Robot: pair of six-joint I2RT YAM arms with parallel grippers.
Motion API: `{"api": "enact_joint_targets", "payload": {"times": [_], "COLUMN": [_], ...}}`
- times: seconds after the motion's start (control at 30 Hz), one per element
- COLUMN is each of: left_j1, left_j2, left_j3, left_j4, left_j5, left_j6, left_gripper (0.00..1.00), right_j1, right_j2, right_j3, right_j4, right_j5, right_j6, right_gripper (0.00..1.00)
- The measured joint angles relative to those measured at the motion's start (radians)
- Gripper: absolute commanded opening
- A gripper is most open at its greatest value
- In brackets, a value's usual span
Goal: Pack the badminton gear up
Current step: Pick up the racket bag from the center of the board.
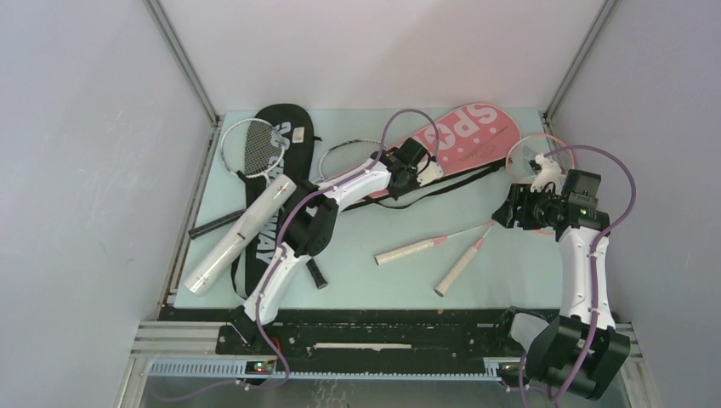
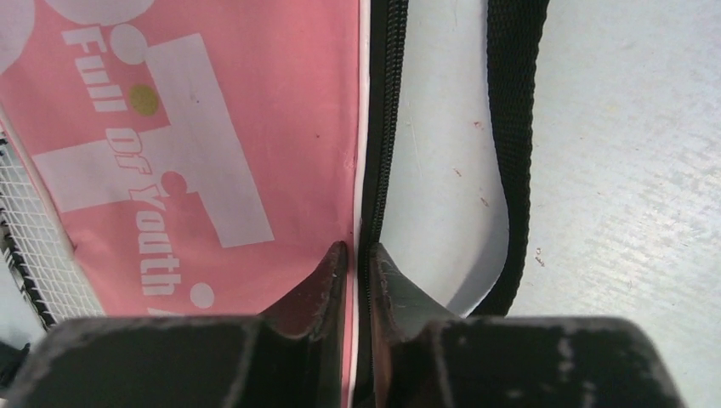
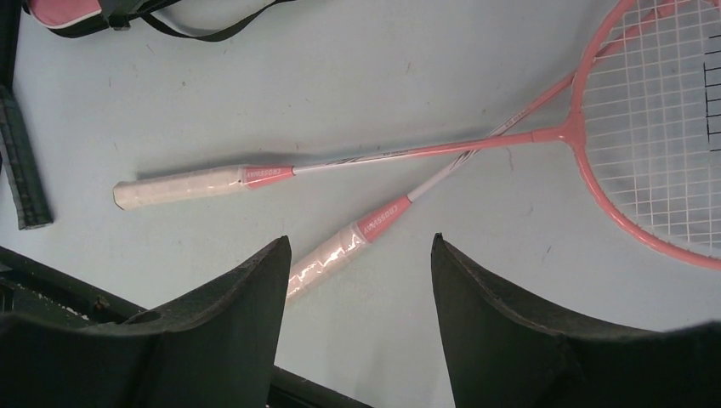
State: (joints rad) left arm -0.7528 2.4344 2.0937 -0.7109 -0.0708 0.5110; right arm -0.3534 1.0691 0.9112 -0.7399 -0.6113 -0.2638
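Observation:
The pink "SPORT" racket cover [image 1: 468,136] lies at the back middle, its black strap [image 2: 514,127] looping beside it. My left gripper [image 1: 432,170] [image 2: 357,248] is shut on the cover's zipper edge [image 2: 387,127]. Racket strings [image 2: 34,238] show beside the cover. Two pink rackets [image 3: 655,127] lie crossed at the right, their white handles [image 1: 408,251] [image 1: 459,272] pointing toward the front. My right gripper [image 1: 505,214] [image 3: 360,242] hovers open above those handles [image 3: 332,255], holding nothing. At the left lie the black cover [image 1: 285,136], a white-framed racket [image 1: 251,144] and the long white tube [image 1: 238,238].
A black racket grip [image 1: 316,274] [image 3: 21,161] lies near the left arm, another black grip [image 1: 212,225] by the tube. The black rail [image 1: 374,327] runs along the table's front edge. Grey walls close in the left and right sides.

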Motion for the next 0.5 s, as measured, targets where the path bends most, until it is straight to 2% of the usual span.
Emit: {"api": "enact_joint_targets", "payload": {"times": [0.07,0.1,0.5], "left_j1": [-0.001,-0.001,0.007], "left_j2": [-0.007,-0.011,-0.159], "left_j3": [-0.003,-0.003,-0.005], "left_j4": [0.002,0.002,-0.038], "left_j5": [-0.010,-0.014,-0.066], "left_j6": [-0.003,-0.008,-0.050], "left_gripper": [0.01,0.00,0.00], "right_j1": [0.000,0.000,0.000], "right_j2": [-0.001,-0.002,-0.010], "right_j3": [0.000,0.000,0.000], "right_j4": [0.000,0.000,0.004], "right_j5": [-0.001,-0.003,-0.034], "right_j6": [0.000,0.000,0.000], "right_gripper": [0.70,0.70,0.70]}}
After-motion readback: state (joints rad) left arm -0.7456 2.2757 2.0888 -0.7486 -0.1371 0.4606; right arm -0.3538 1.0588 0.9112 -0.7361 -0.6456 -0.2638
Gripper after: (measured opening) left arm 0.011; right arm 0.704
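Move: The left fingers are already down around the near, zipped edge of the pink racket bag. The bag's middle lies about 12 cm ahead and 6 cm right, roughly level in height. The white racket's head lies some 12 cm ahead and 16 cm left; the nearer pink racket's handle is about 19 cm back and 3 cm right. From the idle right hand, the bag's middle is roughly 26 cm ahead, 22 cm left and 14 cm below. Finish shutting the left gripper so that it pinches the bag's near edge between the pads, close to the last letter of the big print. Begin lifting as the fingers close, slowly at first and then faster, straight up about 8 cm off the board, letting the wrist tip up and turn slightly, by some 10 degrees, with the grip kept shut. ##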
